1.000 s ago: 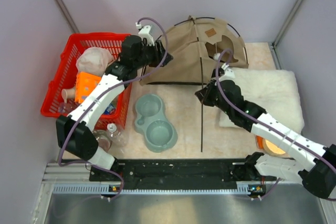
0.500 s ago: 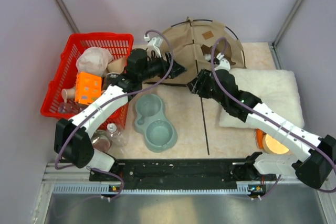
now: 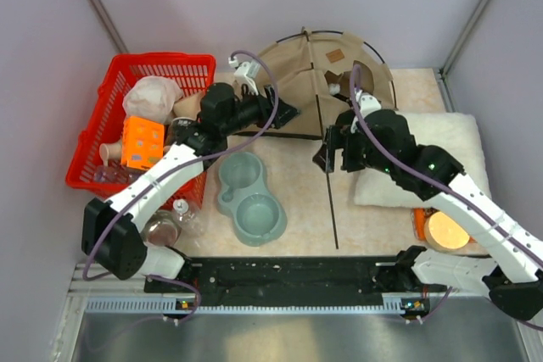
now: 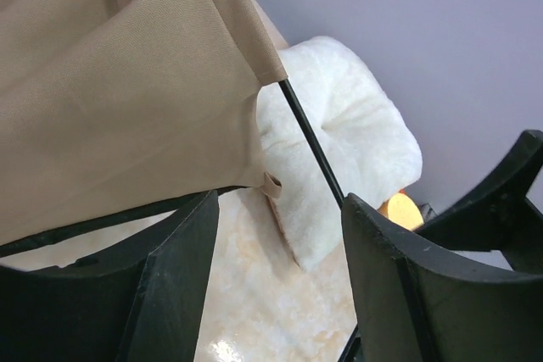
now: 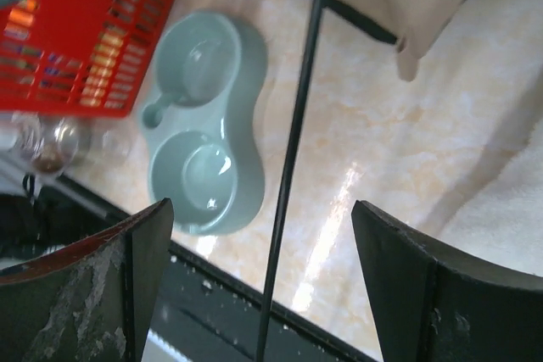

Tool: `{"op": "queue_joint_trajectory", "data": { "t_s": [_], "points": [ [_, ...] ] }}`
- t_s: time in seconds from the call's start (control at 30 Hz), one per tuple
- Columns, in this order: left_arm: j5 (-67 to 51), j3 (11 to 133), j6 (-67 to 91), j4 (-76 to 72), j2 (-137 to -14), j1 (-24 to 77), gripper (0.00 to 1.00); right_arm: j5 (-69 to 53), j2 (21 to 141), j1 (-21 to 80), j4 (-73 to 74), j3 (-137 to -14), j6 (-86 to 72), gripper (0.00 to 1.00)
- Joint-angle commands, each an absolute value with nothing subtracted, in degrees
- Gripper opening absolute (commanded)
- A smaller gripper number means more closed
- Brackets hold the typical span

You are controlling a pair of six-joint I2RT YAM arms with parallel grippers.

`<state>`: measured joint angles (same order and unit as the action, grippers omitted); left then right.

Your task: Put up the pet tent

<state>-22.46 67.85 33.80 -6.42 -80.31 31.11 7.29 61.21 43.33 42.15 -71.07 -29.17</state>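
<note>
The tan pet tent (image 3: pixel 327 74) stands domed at the back middle, with dark poles arching over it and a brown label patch near the top. One thin dark pole (image 3: pixel 332 201) runs from its front edge toward me across the table. My left gripper (image 3: pixel 287 113) is open at the tent's left lower hem. In the left wrist view the tent fabric (image 4: pixel 127 82) hangs just above the open left gripper (image 4: pixel 276 235), with nothing between the fingers. My right gripper (image 3: pixel 331 152) is open; the pole (image 5: pixel 288 184) passes between its wide-apart fingers (image 5: pixel 127 269) without touching them.
A red basket (image 3: pixel 93 137) full of items sits at the left. A grey-green double bowl (image 3: pixel 246 197) lies in front of the tent. The fluffy white cushion (image 3: pixel 441 154) is at the right, under my right arm. Jars (image 3: pixel 170 222) stand front left and an orange disc (image 3: pixel 441 231) front right.
The right gripper has opened and let go of the pole, drawing back slightly. The tent has stayed domed. The left gripper slid right along the hem and opened wider.
</note>
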Motion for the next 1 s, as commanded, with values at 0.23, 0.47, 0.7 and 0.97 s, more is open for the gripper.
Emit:
{"op": "queue_joint_trajectory", "data": {
  "t_s": [0.23, 0.47, 0.7, 0.97],
  "points": [
    [-17.49, 64.60, 28.12, -4.83, -74.80, 30.94, 0.65, -17.83, 57.13, 43.33, 53.44, -61.89, -18.46, 0.64],
    [-16.35, 62.14, 28.74, -5.10, -73.92, 30.94, 0.65, -24.17, 54.06, 43.33, 51.86, -56.34, -19.95, 0.43],
    [-18.54, 60.12, 29.97, -8.43, -75.14, 30.94, 0.65, -25.93, 53.26, 43.33, 49.66, -54.76, -21.79, 0.06],
    [-20.92, 54.50, 30.76, -17.39, -77.60, 31.11, 0.65, -23.57, 52.30, 43.33, 45.79, -59.49, -26.01, 0.00]
  ]
}}
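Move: About 13 cm back, 9 cm below and laterally level with the open right hand is the bare lower stretch of the black pole that slopes down out of the tent. The tent stands some 20 cm straight ahead of this hand, the twin bowl roughly 20 cm left and 8 cm back, the white cushion about 30 cm right and 4 cm ahead. From the left hand, that pole stretch is about 24 cm back, 10 cm right and 14 cm lower. Sliding its open grip off the upper spot, the right hand goes back about 13 cm and down some 9 cm along the pole towards its free end, tipping down and swinging counter-clockwise by 25 degrees or so, then closes and pinches the pole. The empty left hand, still open, eases slightly left, then sinks about 5 cm in front of the tent. ##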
